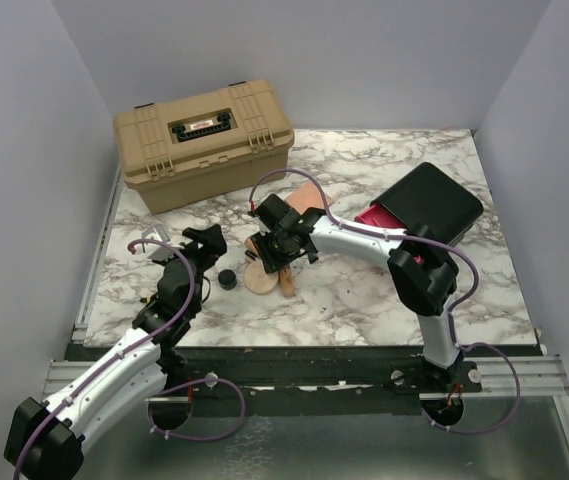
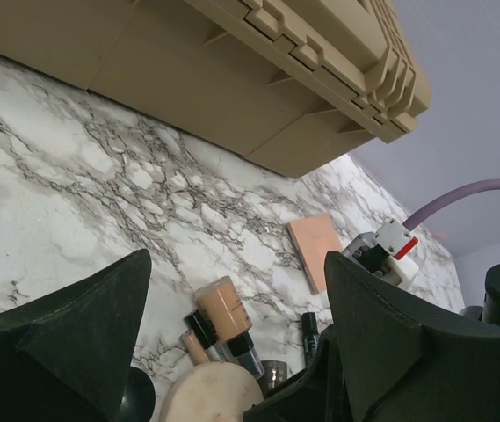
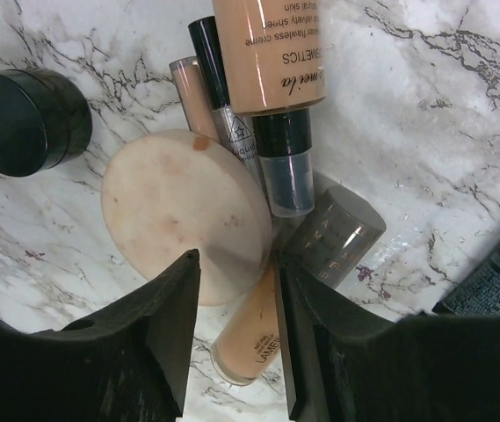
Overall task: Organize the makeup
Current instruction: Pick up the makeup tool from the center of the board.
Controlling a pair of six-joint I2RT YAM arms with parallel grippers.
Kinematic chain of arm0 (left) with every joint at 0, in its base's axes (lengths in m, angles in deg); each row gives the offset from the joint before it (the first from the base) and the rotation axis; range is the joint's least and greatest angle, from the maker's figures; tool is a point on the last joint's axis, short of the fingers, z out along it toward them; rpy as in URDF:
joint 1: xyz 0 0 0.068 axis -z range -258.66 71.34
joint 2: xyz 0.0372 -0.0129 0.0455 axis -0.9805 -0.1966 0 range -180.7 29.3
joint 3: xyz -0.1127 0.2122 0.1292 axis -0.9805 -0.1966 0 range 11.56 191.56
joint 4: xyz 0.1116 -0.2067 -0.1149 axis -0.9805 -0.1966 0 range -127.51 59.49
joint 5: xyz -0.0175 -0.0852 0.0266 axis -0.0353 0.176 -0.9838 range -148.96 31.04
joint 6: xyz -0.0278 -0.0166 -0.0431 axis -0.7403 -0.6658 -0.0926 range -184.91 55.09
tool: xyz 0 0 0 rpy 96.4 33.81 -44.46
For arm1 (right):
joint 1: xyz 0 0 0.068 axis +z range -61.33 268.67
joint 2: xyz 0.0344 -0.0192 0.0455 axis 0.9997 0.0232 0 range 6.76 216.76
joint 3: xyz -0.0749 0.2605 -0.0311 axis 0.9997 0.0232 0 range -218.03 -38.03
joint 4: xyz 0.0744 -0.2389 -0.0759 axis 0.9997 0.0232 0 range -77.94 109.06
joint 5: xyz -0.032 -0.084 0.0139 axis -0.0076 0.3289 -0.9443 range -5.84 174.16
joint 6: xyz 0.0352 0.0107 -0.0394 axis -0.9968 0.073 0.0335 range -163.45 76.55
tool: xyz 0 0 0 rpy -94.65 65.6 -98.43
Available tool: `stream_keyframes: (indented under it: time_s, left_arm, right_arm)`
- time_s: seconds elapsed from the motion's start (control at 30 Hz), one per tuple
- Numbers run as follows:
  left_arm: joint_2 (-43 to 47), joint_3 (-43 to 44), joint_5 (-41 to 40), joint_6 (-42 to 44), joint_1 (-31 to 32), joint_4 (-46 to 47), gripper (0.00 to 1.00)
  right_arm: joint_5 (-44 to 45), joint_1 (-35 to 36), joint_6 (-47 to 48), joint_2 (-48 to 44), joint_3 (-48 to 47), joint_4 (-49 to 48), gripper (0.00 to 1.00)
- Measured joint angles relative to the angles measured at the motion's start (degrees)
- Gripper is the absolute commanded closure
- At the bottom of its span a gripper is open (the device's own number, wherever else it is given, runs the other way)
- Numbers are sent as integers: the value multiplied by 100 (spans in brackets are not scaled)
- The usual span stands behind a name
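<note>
The makeup lies in a small heap mid-table. A round peach compact (image 3: pixel 179 207) rests on a peach foundation tube (image 3: pixel 250 347) with a dark cap (image 3: pixel 337 237). A bigger foundation bottle (image 3: pixel 267 53) and two slim tubes (image 3: pixel 199 88) lie beside it, with a tiny black jar (image 3: pixel 21 119) to one side. My right gripper (image 3: pixel 236 261) hangs over the compact's edge and the tube, jaws partly apart, with marble showing between the tube and one finger. A flat pink square compact (image 1: pixel 304 195) lies further back. My left gripper (image 1: pixel 207 240) is wide open, holding nothing, just left of the heap.
A tan toolbox (image 1: pixel 204 140), lid shut, stands at the back left. A black box with pink drawers (image 1: pixel 429 205) sits at the back right, close to the right arm. Grey walls close in the marble table (image 1: pixel 364 300) on three sides.
</note>
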Motion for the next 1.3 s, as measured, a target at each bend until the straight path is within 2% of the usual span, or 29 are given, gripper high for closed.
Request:
stream_keyframes:
  time_s: [0.1,0.33,0.47,0.53,0.67,1.03,1.3]
  left_arm:
    - [-79,0,0,0,-4,0,18]
    - [-205,0,20,0,-11,2,18]
    - [-262,0,42,0,-13,4,17]
    - [-289,4,48,0,-24,7,17]
    - [-321,4,63,2,-37,9,17]
    - [-352,4,68,4,-48,24,17]
    - [-291,4,138,39,-59,26,14]
  right_arm:
    - [-28,0,2,57,-22,-2,62]
    - [-105,0,2,216,-129,7,65]
    - [-111,0,7,249,-173,13,75]
    - [-118,0,4,249,-188,22,88]
    - [-125,0,-2,260,-227,31,99]
    - [-179,0,-85,131,-175,-33,99]
    - [94,0,-101,-1043,267,-219,99]
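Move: The makeup tool, a round flat sponge, lies just under my right hand, its middle about 2 cm left, 1 cm back and 2 cm below, its right rim between my half-open fingers. The dark jar is some 9 cm left and 2 cm back; the grey-capped bottle is 3 cm right and 1 cm back; the clear-capped bottle is 5 cm ahead and 3 cm left. From my left hand the makeup tool is roughly 11 cm right, 2 cm back and 15 cm below. My right hand eases about 1 cm down and 1 cm left into the sponge's right rim while the fingers close from half open to fully shut, pinching the soft edge. Then, still pinching, I raise it quickly, about 7 cm up from the pinch and drifting roughly 1 cm back to the right, the wrist tilting some 10 degrees with its left side rising. ##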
